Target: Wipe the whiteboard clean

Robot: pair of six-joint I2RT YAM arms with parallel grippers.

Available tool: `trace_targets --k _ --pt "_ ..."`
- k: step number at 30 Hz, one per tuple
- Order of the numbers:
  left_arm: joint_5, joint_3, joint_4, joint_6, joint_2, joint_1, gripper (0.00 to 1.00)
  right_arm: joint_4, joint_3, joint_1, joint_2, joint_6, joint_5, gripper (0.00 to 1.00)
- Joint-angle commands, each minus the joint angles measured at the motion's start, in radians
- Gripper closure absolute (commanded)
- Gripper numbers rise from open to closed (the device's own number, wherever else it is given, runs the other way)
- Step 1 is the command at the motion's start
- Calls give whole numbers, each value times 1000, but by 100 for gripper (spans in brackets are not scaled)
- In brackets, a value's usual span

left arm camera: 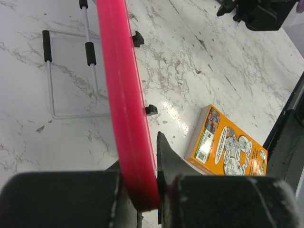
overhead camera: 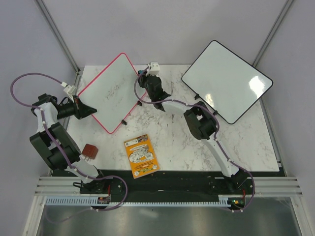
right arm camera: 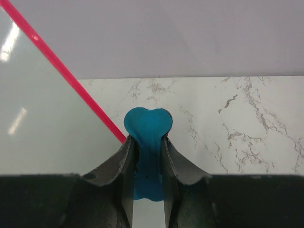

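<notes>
The whiteboard [overhead camera: 110, 91] with the pink frame stands tilted at the back left and bears faint handwriting [overhead camera: 114, 92]. My left gripper [overhead camera: 91, 110] is shut on its frame; in the left wrist view the pink frame [left arm camera: 118, 71] runs down between the jaws of that gripper [left arm camera: 140, 153]. My right gripper [overhead camera: 144, 74] is at the board's right edge, shut on a blue heart-shaped eraser [right arm camera: 147, 124]. In the right wrist view the eraser sticks out of that gripper [right arm camera: 147, 138] right beside the pink frame [right arm camera: 71, 76]. I cannot tell whether it touches the frame.
A larger black-framed whiteboard [overhead camera: 226, 81] stands at the back right. An orange box [overhead camera: 141, 156] lies near the front edge and also shows in the left wrist view [left arm camera: 228, 147]. A small brown block [overhead camera: 90, 150] sits front left. A white wire stand [left arm camera: 71, 114] lies behind the pink board.
</notes>
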Motion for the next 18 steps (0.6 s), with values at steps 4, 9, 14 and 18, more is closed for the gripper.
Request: trace_targets --k 4,9,14,18 --pt "2 11 -101 134 -31 -37 98 97 -151 164 -46 -181 -119 100" --pt "-9 7 -109 149 -37 -38 98 198 -252 173 -118 -164 -42 100" --pt "-9 5 -112 153 -36 -38 98 247 -308 181 -154 -184 33 100" --pt "-6 7 -113 158 -31 -38 98 249 -256 193 -134 -217 -45 100"
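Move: The board's middle, where the eraser in the right hand is being taken, lies about 12 cm back and 12 cm left of that hand, at nearly its height. Of the two black clips at the board's low edge, the farther is some 14 cm back and 1 cm left of the right hand, and the nearer about 25 cm back and 8 cm left, both around 12 cm lower. From the left hand the board's middle is roughly 12 cm ahead and 9 cm right, about level. Back and to the left, the right hand brings the firmly shut-in eraser from the board's far end inward over its face, some 9 cm back and 4 cm left. The wrist rolls its right side up by about 10 degrees, and the eraser finishes against the white surface. The left hand stays put, still pinching the board's near-left edge to brace it. ##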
